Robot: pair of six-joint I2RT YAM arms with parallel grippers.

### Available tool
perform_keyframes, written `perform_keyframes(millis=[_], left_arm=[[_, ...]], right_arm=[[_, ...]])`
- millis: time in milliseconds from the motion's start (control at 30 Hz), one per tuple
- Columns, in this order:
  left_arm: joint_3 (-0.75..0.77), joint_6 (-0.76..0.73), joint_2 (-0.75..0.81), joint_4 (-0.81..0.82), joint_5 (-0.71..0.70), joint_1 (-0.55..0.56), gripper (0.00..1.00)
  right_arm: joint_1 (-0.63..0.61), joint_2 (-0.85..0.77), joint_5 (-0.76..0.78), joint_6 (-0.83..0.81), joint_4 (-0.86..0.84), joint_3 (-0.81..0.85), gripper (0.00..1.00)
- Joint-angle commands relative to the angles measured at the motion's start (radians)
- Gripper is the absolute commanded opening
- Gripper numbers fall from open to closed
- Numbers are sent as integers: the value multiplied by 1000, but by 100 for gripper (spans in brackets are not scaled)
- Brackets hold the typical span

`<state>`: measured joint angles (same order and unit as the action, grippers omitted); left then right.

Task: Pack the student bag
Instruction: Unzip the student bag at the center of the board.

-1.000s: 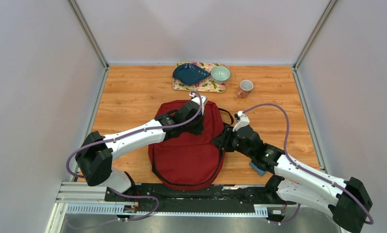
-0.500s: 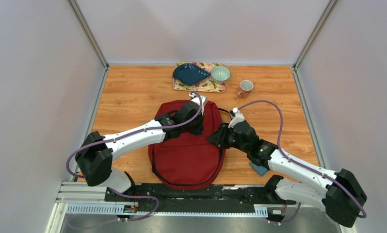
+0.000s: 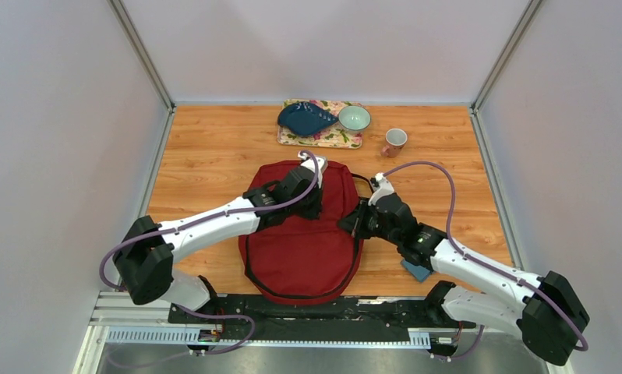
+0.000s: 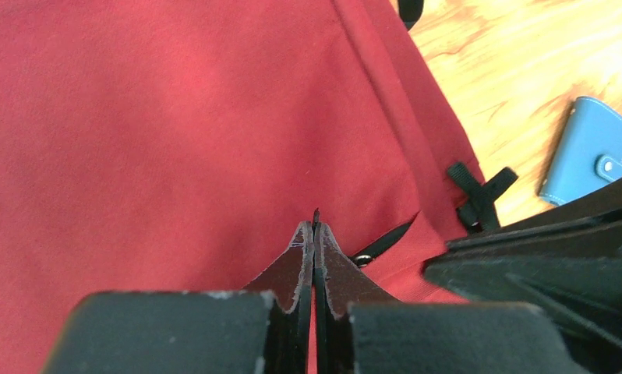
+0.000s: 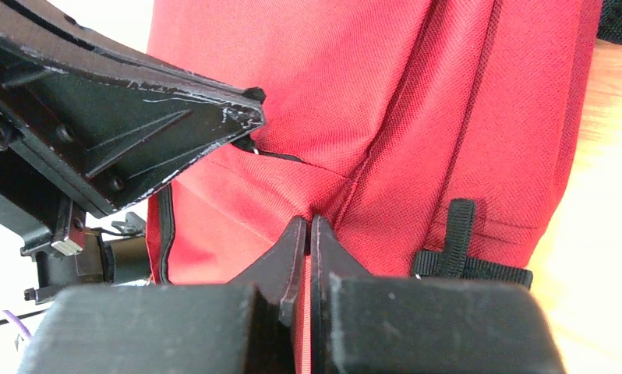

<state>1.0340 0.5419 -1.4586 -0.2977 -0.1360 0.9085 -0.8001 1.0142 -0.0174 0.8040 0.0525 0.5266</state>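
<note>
The student bag (image 3: pixel 304 241), dark red with black trim, lies flat in the middle of the wooden table. My left gripper (image 3: pixel 312 207) rests on its upper part. In the left wrist view it (image 4: pixel 314 226) is shut, with a thin black tip, apparently a zipper pull, poking out between the fingertips above the red fabric (image 4: pixel 160 132). My right gripper (image 3: pixel 351 226) is at the bag's right edge. The right wrist view shows it (image 5: pixel 302 222) shut on a pinched fold of the red fabric (image 5: pixel 370 101), beside a black strap loop (image 5: pixel 460 241). The left gripper's finger (image 5: pixel 152 125) hangs just above.
A small blue wallet (image 3: pixel 415 269) lies on the table under my right arm and also shows as the wallet (image 4: pixel 588 160) in the left wrist view. At the back, a floral tray (image 3: pixel 335 139) carries a dark blue cloth item and a green bowl (image 3: pixel 355 118). A pink mug (image 3: pixel 394 141) stands to its right.
My right gripper moved in against the bag's right edge and closed on the fabric. The left gripper stayed shut and shifted slightly left.
</note>
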Motion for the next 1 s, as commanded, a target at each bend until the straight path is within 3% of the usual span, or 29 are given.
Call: perform_keyframes(millis=[0, 467, 900, 933, 967], left_arm=[[-46, -16, 92, 6, -33, -29, 0], [-272, -77, 360, -70, -65, -258, 0], [-371, -77, 498, -138, -85, -347, 0], [-370, -76, 500, -139, -79, -349, 1], [-368, -69, 500, -141, -68, -349, 8]], right_arm=[[45, -52, 4, -17, 24, -6, 0], [96, -94, -27, -19, 50, -68, 0], [96, -80, -36, -14, 44, -68, 0], [96, -78, -41, -17, 38, -66, 0], [96, -77, -41, -16, 37, -65, 4]])
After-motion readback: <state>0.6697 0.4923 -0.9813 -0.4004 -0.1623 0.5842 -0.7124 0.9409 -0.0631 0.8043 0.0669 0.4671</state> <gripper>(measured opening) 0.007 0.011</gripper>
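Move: My left hand already has the bag's zipper pull pinched; the zipper's left end is about 19 cm to its left, roughly level fore and aft and 2 cm lower. The zipper's right end is around 7 cm to its right. For my right hand, already gripping the pocket cloth, the pull is some 7 cm left and 2 cm forward; the black side strap is about 7 cm forward, 6 cm right, and the blue wallet 23 cm right, 13 cm back. I draw the zipper pull left along the pocket seam with my left hand, quick at first and easing off, about 16 cm and slightly down, the hand turning some 20 degrees counter-clockwise with its fingers kept shut. My right hand keeps its pinch on the cloth by the zipper's right end, shifts about 2.5 cm right early on, then holds still as the anchor. ##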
